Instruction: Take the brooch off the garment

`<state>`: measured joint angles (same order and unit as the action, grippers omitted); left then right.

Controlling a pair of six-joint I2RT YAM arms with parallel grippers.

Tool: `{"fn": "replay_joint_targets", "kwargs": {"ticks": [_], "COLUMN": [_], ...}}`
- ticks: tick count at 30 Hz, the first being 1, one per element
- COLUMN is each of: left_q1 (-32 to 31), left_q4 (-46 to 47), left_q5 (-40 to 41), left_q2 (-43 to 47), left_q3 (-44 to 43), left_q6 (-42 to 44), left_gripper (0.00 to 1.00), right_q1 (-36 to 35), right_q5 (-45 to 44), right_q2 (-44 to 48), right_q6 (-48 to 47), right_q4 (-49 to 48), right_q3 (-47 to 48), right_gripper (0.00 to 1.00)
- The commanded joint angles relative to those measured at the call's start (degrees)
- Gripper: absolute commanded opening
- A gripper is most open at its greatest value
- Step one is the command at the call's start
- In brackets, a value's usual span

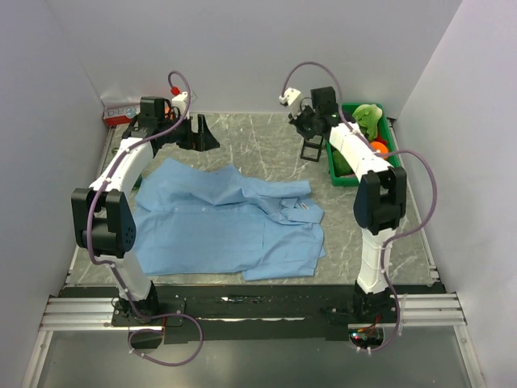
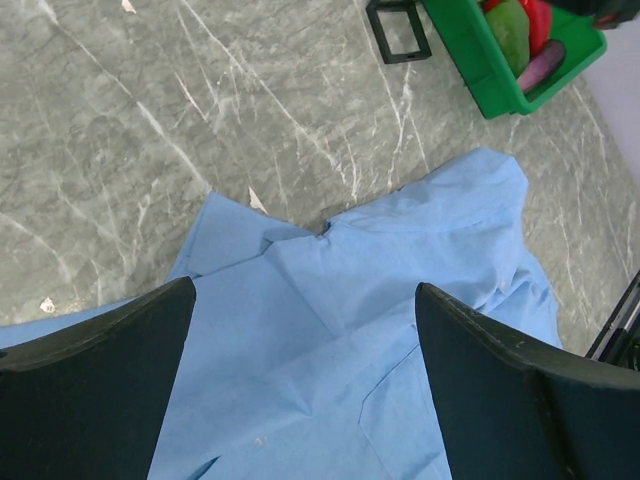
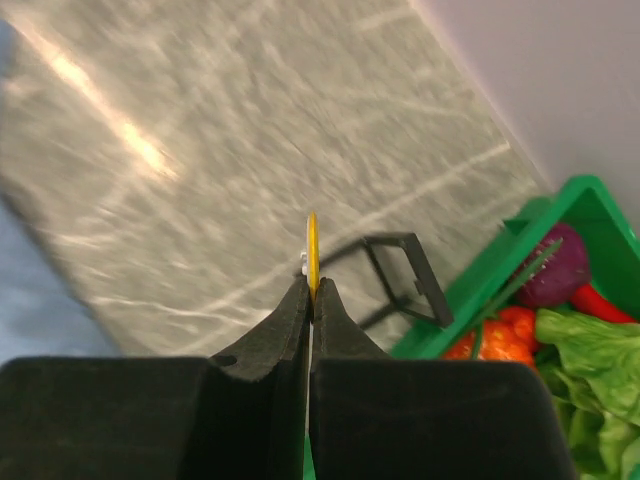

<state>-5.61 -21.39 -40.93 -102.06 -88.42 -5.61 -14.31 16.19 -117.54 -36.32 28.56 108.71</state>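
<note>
The garment [image 1: 226, 222], a light blue collared shirt, lies spread flat on the marble table, collar toward the right. My right gripper [image 3: 312, 285] is raised near the back right, away from the shirt, and shut on the brooch [image 3: 312, 245]. The brooch shows edge-on as a thin yellow-gold disc sticking out past the fingertips. In the top view the right gripper [image 1: 303, 121] hides it. My left gripper [image 1: 198, 133] hovers at the back left above the shirt's far edge. Its fingers are wide open over the blue cloth [image 2: 330, 330], holding nothing.
A green bin [image 1: 333, 166] of toy vegetables stands at the back right, close to my right gripper. A small black frame [image 1: 312, 151] sits on the table just left of the bin. A red and white box [image 1: 119, 113] lies at the back left corner.
</note>
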Motion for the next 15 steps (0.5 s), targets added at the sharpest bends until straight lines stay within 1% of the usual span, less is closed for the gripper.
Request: {"fn": "replay_joint_targets", "kwargs": {"ticks": [1, 9, 15], "left_q1": [-0.2, -0.19, -0.19], "left_q4": [-1.03, -1.37, -1.73], "left_q5": [1.99, 1.82, 1.2], "left_q2": [0.9, 1.51, 1.6], "left_q3": [-2.54, -0.79, 0.09], "left_q6": [0.6, 1.47, 1.83], "left_gripper": [0.96, 0.96, 0.96], "right_q1": [-0.46, 0.15, 0.51], "right_q5": [-8.62, -13.98, -15.04], "right_q2": [-4.36, -7.18, -8.93], "right_q6": [-8.5, -12.55, -12.73], "right_q4": [2.03, 2.03, 1.68], "right_q3": [1.68, -1.48, -0.16], "right_gripper": [0.0, 0.0, 0.0]}}
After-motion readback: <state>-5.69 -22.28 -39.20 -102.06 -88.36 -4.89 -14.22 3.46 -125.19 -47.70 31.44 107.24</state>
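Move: Ahead of the right hand, which holds the brooch, the black frame stands on the table about 4 cm farther out, 5 cm to the right and some 16 cm below. The green basket is roughly 15 cm to the right of that frame and level with it; the garment's middle lies about 26 cm back and 21 cm left of the right hand, on the table. From the left hand, the frame is about 13 cm ahead, 31 cm right and 19 cm below. Sinking towards the black frame, the right arm carries the still-pinched brooch down about 9 cm and drifts some 4.5 cm right, quick at first and then easing almost to a stop. On the way its wrist tilts around 20 degrees, so the fingers point more steeply down and less to the left; they stay shut. ##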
